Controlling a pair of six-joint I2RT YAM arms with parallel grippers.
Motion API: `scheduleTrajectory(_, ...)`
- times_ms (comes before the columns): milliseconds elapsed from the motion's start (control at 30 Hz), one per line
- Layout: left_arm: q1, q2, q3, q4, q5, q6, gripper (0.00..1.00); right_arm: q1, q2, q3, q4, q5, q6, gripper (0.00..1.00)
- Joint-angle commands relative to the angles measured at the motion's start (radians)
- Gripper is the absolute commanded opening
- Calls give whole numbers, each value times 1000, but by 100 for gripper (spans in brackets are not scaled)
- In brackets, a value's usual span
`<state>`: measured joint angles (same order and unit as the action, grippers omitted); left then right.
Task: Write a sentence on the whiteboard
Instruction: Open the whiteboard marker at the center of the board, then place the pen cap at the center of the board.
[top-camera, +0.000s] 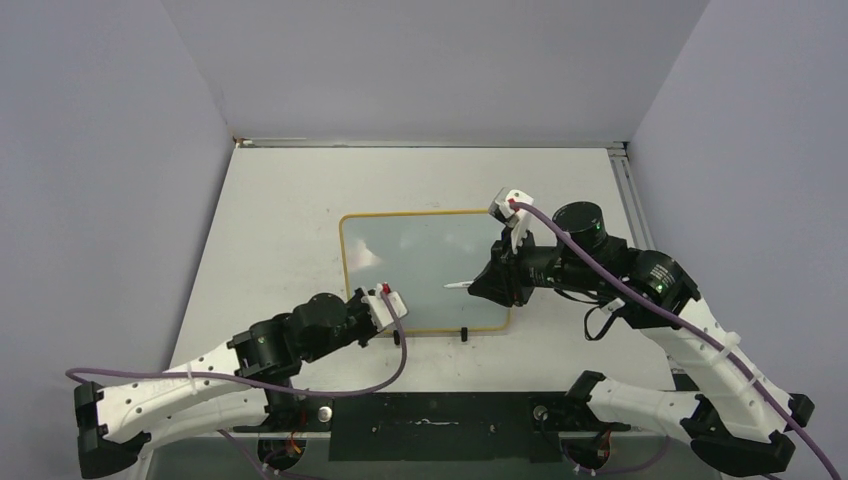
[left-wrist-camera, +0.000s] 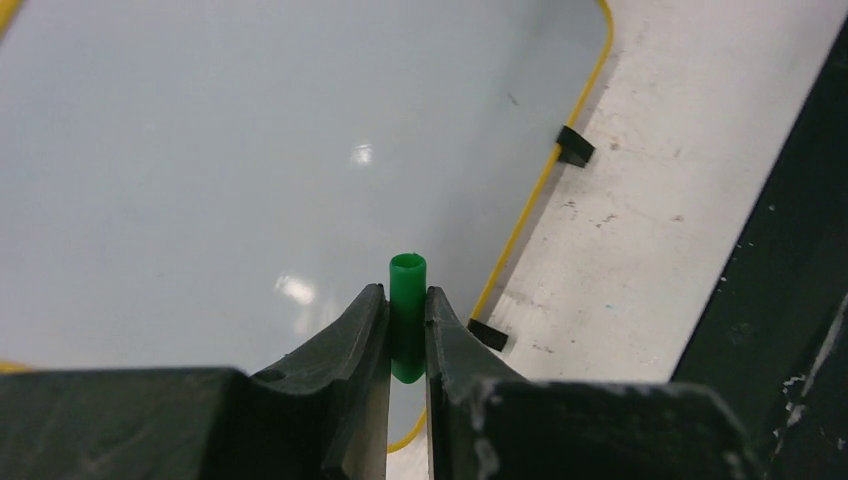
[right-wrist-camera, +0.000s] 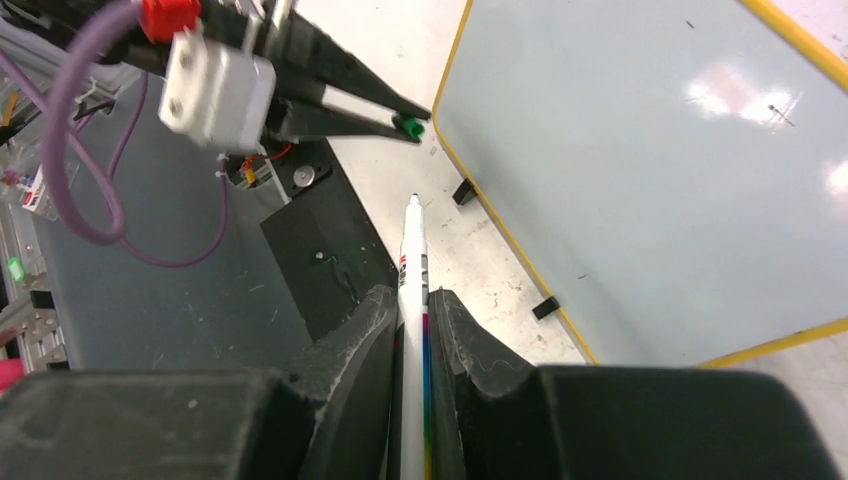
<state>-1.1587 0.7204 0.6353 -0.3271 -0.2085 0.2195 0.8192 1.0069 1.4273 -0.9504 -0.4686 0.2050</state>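
Note:
The whiteboard (top-camera: 425, 270) lies flat mid-table, pale and glossy with a thin yellow frame and two black clips (left-wrist-camera: 574, 146) on its near edge. No sentence is in view on its surface. My left gripper (top-camera: 385, 298) is at the board's near-left corner, shut on a small green marker cap (left-wrist-camera: 407, 310). My right gripper (top-camera: 492, 283) hovers over the board's right part, shut on a white marker (right-wrist-camera: 413, 270) with a rainbow stripe. The uncapped tip (top-camera: 450, 286) points left toward the left gripper (right-wrist-camera: 400, 115) and its cap (right-wrist-camera: 408, 127). In the right wrist view the whiteboard (right-wrist-camera: 650, 180) fills the right side.
A black base plate (top-camera: 430, 425) sits at the near table edge between the arm mounts. Purple cables (top-camera: 300, 390) trail from both wrists. Grey walls close in the table on the left, right and back.

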Motion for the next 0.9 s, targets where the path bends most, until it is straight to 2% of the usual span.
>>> scheduleTrajectory(0,99,-101,53,48,-24,-63,0,-1,-44,23,58,88,0,5)
scheduleTrajectory(100,193,-128,101,69,-31,-161,0,0,-88,-34,180,203,28,5)
scheduleTrajectory(200,294,-112,163,44,-102,-278,0,-1,-140,-134,340,343,46,5)
scheduleTrajectory(300,420,-38,238,-41,-195,-355,0,0,-161,-208,493,440,44,5)
scheduleTrajectory(367,551,40,290,-126,-206,-423,0,0,-164,-240,594,464,46,5)
scheduleTrajectory(500,861,56,235,-91,-26,-569,0,0,-168,-282,748,511,32,5)
scheduleTrajectory(633,1071,41,126,-68,89,-703,0,2,-171,-292,767,533,13,5)
scheduleTrajectory(700,1112,53,73,-72,102,-737,0,2,-171,-304,763,572,8,5)
scheduleTrajectory(867,1116,146,-50,-77,116,-807,0,3,-187,-347,770,663,1,5)
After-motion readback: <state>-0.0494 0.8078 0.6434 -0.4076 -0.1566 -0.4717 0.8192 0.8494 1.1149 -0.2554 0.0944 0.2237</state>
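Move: Left of the whiteboard, the bare table spot where the left hand takes the green cap lies about 13 cm ahead of that hand, 23 cm to its left and 19 cm down. The leaning whiteboard's middle is some 15 cm ahead and 7 cm right of it, its left clip 10 cm straight ahead and 17 cm below. From the right hand, holding the open marker, the whiteboard's middle is roughly 20 cm ahead, 6 cm left and 18 cm lower; its right clip is 14 cm ahead, 2 cm right, 32 cm below. Swinging away from the marker with the green cap still pinched, the left hand rises about 10 cm while arcing left and forward, then sinks towards the bare table left of the whiteboard, turning roughly 75 degrees counter-clockwise and tipping down. The right hand keeps its grip on the marker and carries it about 11 cm forward and 5 cm up, turning clockwise some 30 degrees as the tip lifts. ##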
